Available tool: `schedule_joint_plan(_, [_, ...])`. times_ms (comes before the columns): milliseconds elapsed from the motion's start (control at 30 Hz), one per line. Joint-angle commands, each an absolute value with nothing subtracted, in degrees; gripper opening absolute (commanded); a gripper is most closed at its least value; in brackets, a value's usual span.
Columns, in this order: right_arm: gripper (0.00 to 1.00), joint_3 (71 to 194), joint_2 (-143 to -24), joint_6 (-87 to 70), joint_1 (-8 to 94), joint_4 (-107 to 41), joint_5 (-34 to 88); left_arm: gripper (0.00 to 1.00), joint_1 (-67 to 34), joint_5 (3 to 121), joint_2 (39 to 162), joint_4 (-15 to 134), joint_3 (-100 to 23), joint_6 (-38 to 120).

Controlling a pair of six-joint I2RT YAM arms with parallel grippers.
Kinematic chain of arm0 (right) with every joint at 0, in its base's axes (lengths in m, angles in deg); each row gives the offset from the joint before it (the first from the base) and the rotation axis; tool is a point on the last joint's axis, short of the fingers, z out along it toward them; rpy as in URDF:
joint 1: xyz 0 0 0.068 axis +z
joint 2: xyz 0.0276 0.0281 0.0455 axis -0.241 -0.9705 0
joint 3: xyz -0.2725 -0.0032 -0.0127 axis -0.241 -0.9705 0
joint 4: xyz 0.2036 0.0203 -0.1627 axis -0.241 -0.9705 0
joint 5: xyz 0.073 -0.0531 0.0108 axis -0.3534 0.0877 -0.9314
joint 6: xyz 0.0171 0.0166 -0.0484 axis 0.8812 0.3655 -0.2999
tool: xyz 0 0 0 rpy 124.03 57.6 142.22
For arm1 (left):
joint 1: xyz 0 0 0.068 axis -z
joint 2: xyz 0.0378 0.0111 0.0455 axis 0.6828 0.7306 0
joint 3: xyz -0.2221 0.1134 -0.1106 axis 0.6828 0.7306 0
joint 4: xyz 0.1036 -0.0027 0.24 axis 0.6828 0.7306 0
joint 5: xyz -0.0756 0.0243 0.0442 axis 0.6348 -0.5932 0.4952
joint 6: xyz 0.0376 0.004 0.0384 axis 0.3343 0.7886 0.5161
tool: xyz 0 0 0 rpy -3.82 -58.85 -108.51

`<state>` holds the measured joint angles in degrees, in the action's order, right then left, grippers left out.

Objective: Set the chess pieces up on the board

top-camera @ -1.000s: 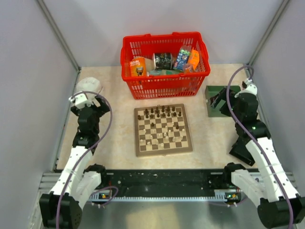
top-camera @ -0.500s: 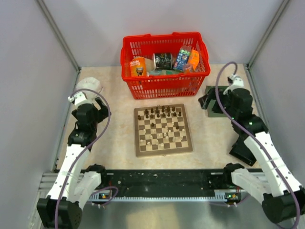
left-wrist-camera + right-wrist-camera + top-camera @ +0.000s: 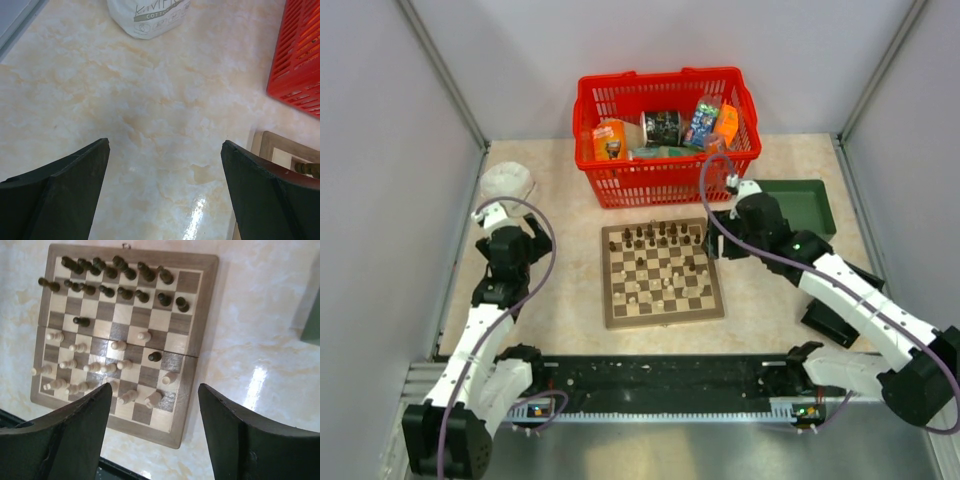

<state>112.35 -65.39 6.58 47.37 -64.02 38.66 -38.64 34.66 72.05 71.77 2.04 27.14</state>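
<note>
The board [image 3: 663, 314] lies mid-table, and the chess pieces stand on it. Dark pieces [image 3: 115, 270] fill its far rows and pale pieces [image 3: 85, 367] are spread across the near half. One dark pawn [image 3: 155, 356] stands among the pale ones. My right gripper [image 3: 713, 246] hovers over the board's right side, open [image 3: 155, 387], with nothing between its fingers. My left gripper [image 3: 525, 232] is left of the board over bare table, wide open [image 3: 165, 145] and empty. The board's corner [image 3: 270, 145] shows at that view's right edge.
A red basket [image 3: 665, 140] full of packets stands behind the board. A green tray [image 3: 800, 205] sits at the far right. A white bag [image 3: 507, 183] is at the far left. A black block [image 3: 835, 320] lies near right. A black rail [image 3: 660, 385] runs along the near edge.
My right arm has swung left from over the green tray to the board's right side, uncovering the tray, and its jaws have narrowed a little. The left arm shifted only slightly.
</note>
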Motion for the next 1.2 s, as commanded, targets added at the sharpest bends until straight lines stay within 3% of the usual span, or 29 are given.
schedule_joint_plan(0, [0.68,112.2,-67.8,9.9,51.6,-62.4,40.4,0.99,-38.7,34.7,69.7,68.2,-0.4,28.2])
schedule_joint_plan(33, [0.62,111.8,-68.3,10.5,51.8,-62.0,40.0,0.99,-38.7,34.1,69.0,67.4,-1.2,27.8])
schedule_joint_plan(167, [0.61,111.1,-69.1,11.6,52.6,-61.5,39.6,0.99,-38.7,34.3,69.8,65.7,-7.6,26.6])
schedule_joint_plan(300, [0.53,109.1,-69.1,12.4,53.1,-61.3,39.2,0.99,-38.7,38.0,72.1,74.2,-14.6,19.5])
schedule_joint_plan(400, [0.49,107.0,-69.9,13.6,53.4,-60.9,39.2,0.99,-38.7,44.7,70.8,68.0,-9.7,23.7])
schedule_joint_plan(533, [0.49,104.7,-70.5,14.2,53.6,-61.0,40.8,0.99,-38.7,39.8,67.9,71.9,-8.1,26.1])
schedule_joint_plan(1033, [0.45,107.1,-78.5,15.5,53.6,-57.5,43.2,0.99,-38.7,42.6,67.8,71.9,-8.0,28.1])
schedule_joint_plan(1167, [0.38,107.5,-80.1,16.6,53.7,-56.3,44.0,0.99,-38.7,43.3,67.9,71.6,-8.2,28.1])
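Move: The white piece by the board's right edge is about 14 cm below my right hand, roughly 1 cm back and 1 cm to its left. The black piece beside it stands some 2 cm ahead and 4 cm left of my right hand; another white piece is about 4 cm back and 3 cm left. From my left hand that first white piece lies roughly 39 cm to the right, 5 cm back and 11 cm below. I lower my empty right hand about 11 cm onto the white piece by the right edge, shifting a little left at first and easing back, then slightly forward again near the end. It tips some 15 degrees further down while the fingers narrow but stay apart. My left hand, fingers wide, lifts clear of the bare table by about 13 cm, tilting up, then settles back about 4 cm. ##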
